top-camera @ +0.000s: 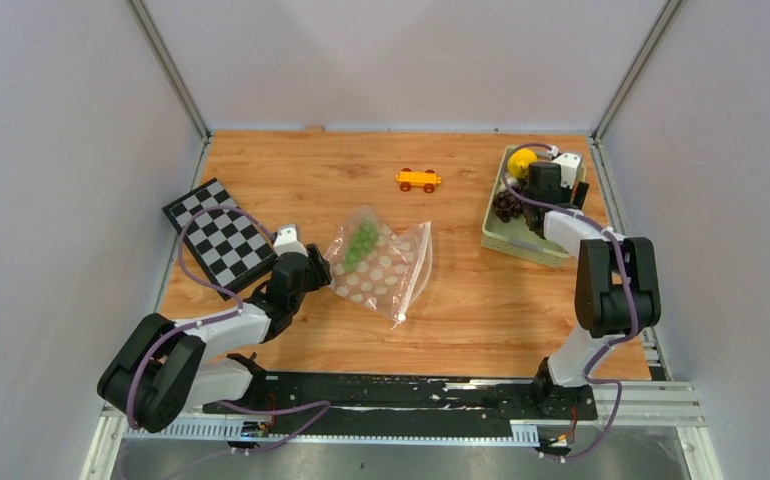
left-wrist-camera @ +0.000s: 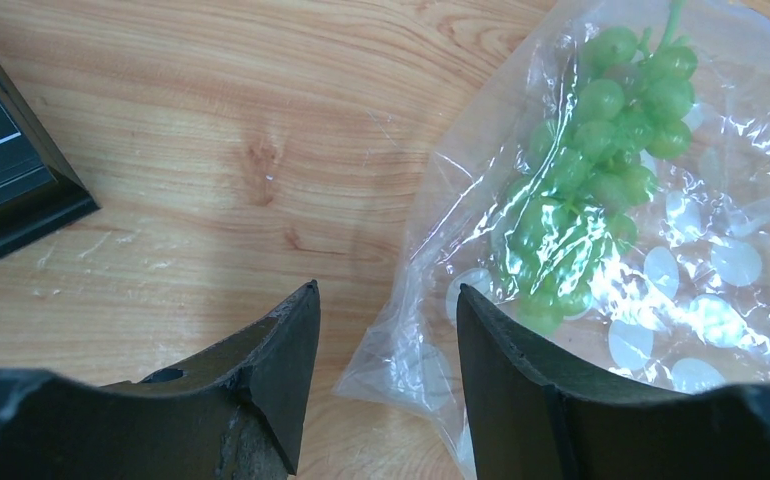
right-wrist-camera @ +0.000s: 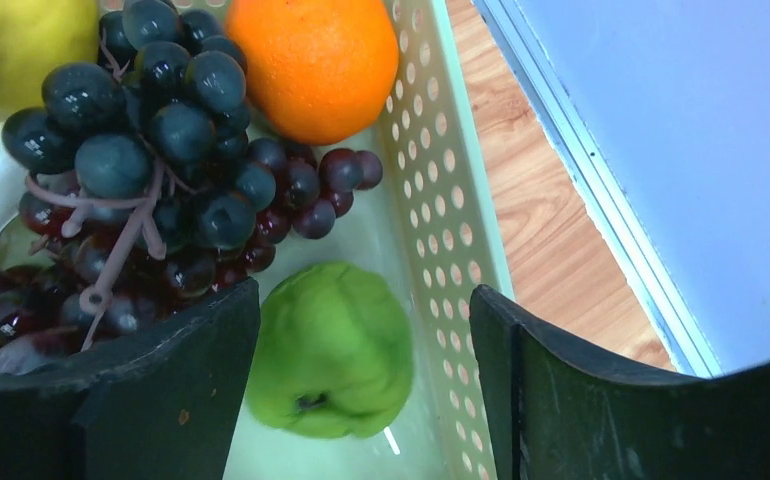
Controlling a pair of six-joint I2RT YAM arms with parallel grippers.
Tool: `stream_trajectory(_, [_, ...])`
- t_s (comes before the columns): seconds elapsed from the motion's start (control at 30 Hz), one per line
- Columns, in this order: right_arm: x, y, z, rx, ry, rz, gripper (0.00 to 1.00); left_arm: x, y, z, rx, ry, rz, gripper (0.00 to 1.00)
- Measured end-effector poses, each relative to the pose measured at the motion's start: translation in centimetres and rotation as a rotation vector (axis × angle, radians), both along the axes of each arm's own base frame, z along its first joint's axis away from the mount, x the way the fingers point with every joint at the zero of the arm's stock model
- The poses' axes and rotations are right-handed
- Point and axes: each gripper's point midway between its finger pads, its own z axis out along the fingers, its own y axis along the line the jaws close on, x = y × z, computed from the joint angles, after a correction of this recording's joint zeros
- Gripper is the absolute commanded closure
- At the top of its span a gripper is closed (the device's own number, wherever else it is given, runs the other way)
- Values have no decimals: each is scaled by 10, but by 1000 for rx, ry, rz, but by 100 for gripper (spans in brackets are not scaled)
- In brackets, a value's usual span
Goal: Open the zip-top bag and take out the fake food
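Observation:
The zip-top bag (top-camera: 386, 268) lies flat mid-table with a green grape bunch (top-camera: 363, 240) inside. My left gripper (top-camera: 318, 270) is open at the bag's left corner. In the left wrist view the left gripper (left-wrist-camera: 386, 310) has a crumpled bag corner lying between the jaws, not pinched, with the bag (left-wrist-camera: 701, 280) and green grapes (left-wrist-camera: 591, 190) beyond. My right gripper (top-camera: 546, 182) hovers open over the basket (top-camera: 514, 243). In the right wrist view the right gripper (right-wrist-camera: 363, 292) is open above a green round piece (right-wrist-camera: 331, 350), slightly blurred, which is dropping into the basket.
The basket (right-wrist-camera: 441, 200) also holds dark purple grapes (right-wrist-camera: 161, 150), an orange (right-wrist-camera: 311, 60) and a lemon (right-wrist-camera: 21, 45). An orange-yellow toy car (top-camera: 418, 179) sits at the back centre. A checkerboard (top-camera: 219, 237) lies left of the bag. Walls enclose the table.

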Motion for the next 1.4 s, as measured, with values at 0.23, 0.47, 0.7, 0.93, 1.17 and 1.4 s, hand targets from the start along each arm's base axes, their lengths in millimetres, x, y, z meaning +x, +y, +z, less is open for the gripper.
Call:
stream_trajectory(0.23, [7, -5, -7, -35, 23, -9, 20, 0, 0, 2, -3, -6, 0, 38])
stream_trajectory(0.47, [1, 16, 35, 54, -58, 73, 20, -1, 0, 4, -6, -8, -2, 36])
stream_trajectory(0.7, [-19, 78, 103, 205, -238, 311, 23, -7, 1, 1, 8, 27, -13, 30])
stream_trajectory(0.93, [-67, 167, 95, 424, -240, 616, 29, -4, -8, 25, -16, 21, -46, 20])
stream_trajectory(1.17, [-125, 243, 44, 653, -120, 835, 43, -11, -15, 40, -30, 51, -93, 0])
stream_trajectory(1.4, [-147, 288, 21, 812, -80, 940, 58, -15, -14, 66, -20, 59, -105, 0])
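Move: The bag's open mouth lies about 32 cm to the right hand's left, 12 cm back towards the base and some 8 cm lower. The green grapes inside the bag are about 14 cm to the left of that mouth and 7 cm farther out. The released green pepper sits roughly 5 cm below the right hand, 2 cm to its left. From the left hand, the mouth is about 23 cm right and 3 cm ahead, the grapes about 9 cm right and 8 cm ahead, both slightly lower. The green pepper is left in the basket: the right hand dips slightly, lifts clear by about 11 cm, then swings left 28 cm and back towards the bag's open mouth, sinking again. It turns some 50 degrees counter-clockwise, its left side rolling up, while its fingers narrow part-way. Meanwhile the left hand rises about 6 cm above the bag's closed corner, opening fully. ##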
